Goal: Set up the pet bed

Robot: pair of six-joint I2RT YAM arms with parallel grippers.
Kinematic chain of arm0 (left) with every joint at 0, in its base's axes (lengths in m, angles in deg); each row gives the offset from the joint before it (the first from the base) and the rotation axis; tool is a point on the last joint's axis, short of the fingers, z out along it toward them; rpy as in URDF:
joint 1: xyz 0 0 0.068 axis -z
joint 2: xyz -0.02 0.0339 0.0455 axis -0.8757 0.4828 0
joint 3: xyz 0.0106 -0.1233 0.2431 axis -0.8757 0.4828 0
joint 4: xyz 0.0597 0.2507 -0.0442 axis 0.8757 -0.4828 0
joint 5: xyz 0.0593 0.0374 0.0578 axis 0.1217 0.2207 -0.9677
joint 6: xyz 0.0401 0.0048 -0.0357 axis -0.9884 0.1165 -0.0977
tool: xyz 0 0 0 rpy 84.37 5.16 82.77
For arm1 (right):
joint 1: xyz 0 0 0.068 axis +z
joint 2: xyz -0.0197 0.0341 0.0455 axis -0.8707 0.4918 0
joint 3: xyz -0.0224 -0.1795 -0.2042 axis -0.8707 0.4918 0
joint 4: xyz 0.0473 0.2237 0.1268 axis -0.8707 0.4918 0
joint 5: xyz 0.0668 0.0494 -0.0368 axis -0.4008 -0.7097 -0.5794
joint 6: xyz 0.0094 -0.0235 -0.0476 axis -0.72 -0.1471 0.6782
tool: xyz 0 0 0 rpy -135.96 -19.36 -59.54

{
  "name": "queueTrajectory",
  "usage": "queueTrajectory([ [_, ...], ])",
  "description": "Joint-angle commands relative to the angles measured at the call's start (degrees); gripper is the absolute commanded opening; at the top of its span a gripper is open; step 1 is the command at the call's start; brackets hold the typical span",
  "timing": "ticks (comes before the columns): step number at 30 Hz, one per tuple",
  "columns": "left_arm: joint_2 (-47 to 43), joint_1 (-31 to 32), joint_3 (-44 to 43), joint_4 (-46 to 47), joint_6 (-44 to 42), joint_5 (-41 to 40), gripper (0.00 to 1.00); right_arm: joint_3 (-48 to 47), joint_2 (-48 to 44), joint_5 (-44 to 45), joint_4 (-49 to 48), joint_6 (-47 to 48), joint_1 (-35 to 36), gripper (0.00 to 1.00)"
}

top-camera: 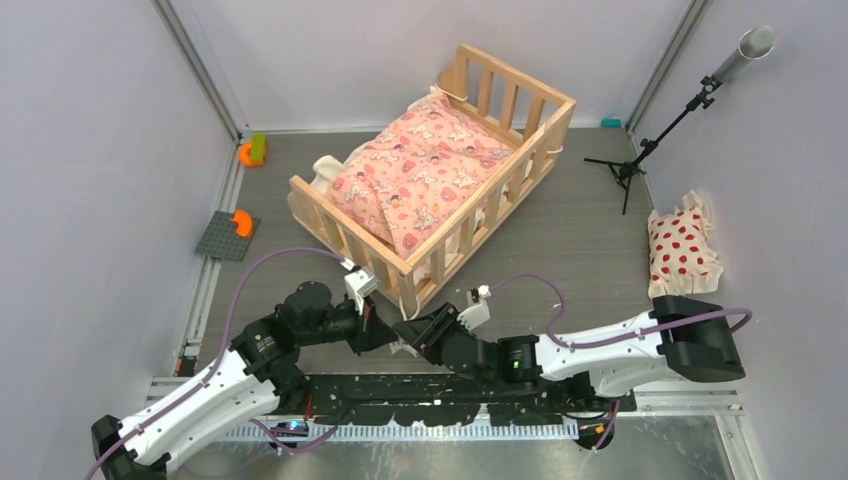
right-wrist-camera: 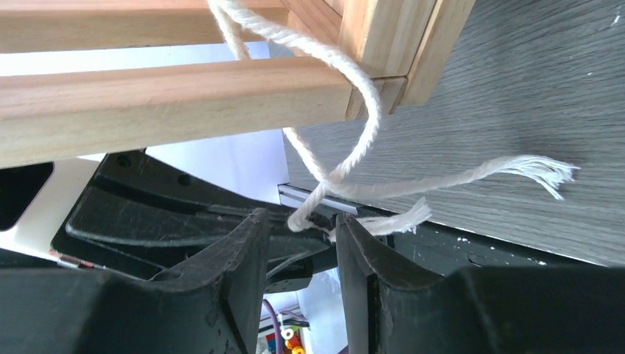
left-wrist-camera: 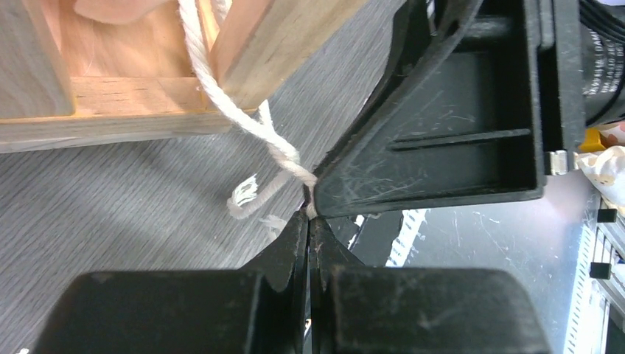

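The pet bed (top-camera: pixel 515 74) of light wood stands mid-table with a pink cartoon-print cushion (top-camera: pixel 420 170) inside. Both grippers meet at its near corner. My left gripper (top-camera: pixel 388 338) (left-wrist-camera: pixel 309 214) is shut, with a cream tie (left-wrist-camera: pixel 221 99) pinched at its tips. That tie runs up round the bed's corner post (left-wrist-camera: pixel 280 44). My right gripper (top-camera: pixel 408 335) (right-wrist-camera: pixel 298 221) faces it, open, and the looped tie (right-wrist-camera: pixel 361 140) hangs just at its fingertips, not pinched. The tie's frayed ends (right-wrist-camera: pixel 545 168) hang above the grey table. The bed's lower rail (right-wrist-camera: pixel 147 96) is above the jaws.
A white pillow with red dots (top-camera: pixel 680 250) lies at the right wall. A black tripod stand (top-camera: pixel 640 160) stands at the back right. At the left sit a grey baseplate (top-camera: pixel 222 240) with an orange piece, and an orange-green toy (top-camera: pixel 252 150).
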State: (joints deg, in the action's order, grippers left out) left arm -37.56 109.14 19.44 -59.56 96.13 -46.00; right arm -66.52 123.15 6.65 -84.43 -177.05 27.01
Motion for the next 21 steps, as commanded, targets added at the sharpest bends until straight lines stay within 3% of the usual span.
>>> queueTrajectory([
  [1,-0.4,0.3,-0.4,2.9,-1.2,2.5,0.00,-0.5,1.5,-0.5,-5.0,-2.4,-1.4,0.44],
  [5,-0.3,0.3,-0.3,2.9,-1.2,2.9,0.00,-0.6,2.4,-1.1,-5.3,-2.2,-2.4,0.38],
  [9,0.4,0.3,-0.3,2.8,-1.2,2.9,0.00,-0.2,2.4,-0.7,-5.7,-2.0,-3.0,0.07],
  [11,0.8,0.4,-0.5,2.7,-1.4,2.9,0.01,-0.2,2.2,-0.6,-5.7,-1.7,-3.0,0.01],
  [17,0.6,0.3,-1.3,2.2,-2.3,0.4,0.40,-0.1,1.8,-0.4,-6.2,-1.5,-3.0,0.01],
  [21,0.4,0.3,-1.1,2.6,-2.7,-0.6,0.48,-0.3,1.3,-0.2,-6.2,-1.4,-3.0,0.01],
])
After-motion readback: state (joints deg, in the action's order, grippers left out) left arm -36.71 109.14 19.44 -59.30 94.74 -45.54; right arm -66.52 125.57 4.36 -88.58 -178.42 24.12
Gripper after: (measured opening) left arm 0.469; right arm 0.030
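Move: The white tie cord runs down from the crib's near corner post into the left hand's shut fingertips, so for the left hand it lies right between the pads. From the right hand, whose open fingers already straddle it, the strand to be taken is about 1 cm ahead and 1 cm to the left, level with it. The corner post stands some 7 cm ahead of the right hand and about 1 cm to its right, at much the same height; the cord's loose frayed end hangs roughly 5 cm below that hand, straight under it. The right hand eases forward about 1.5 cm and slightly left, its parted fingers moving farther over the cord, then shuts and pinches the strand close beside the left fingertips, between them and the crossing near the post. Only once the right grip is closed does the left hand, staying practically in place throughout, open its fingers to about half and let go of the cord, while the right holds still and keeps its pinch. ##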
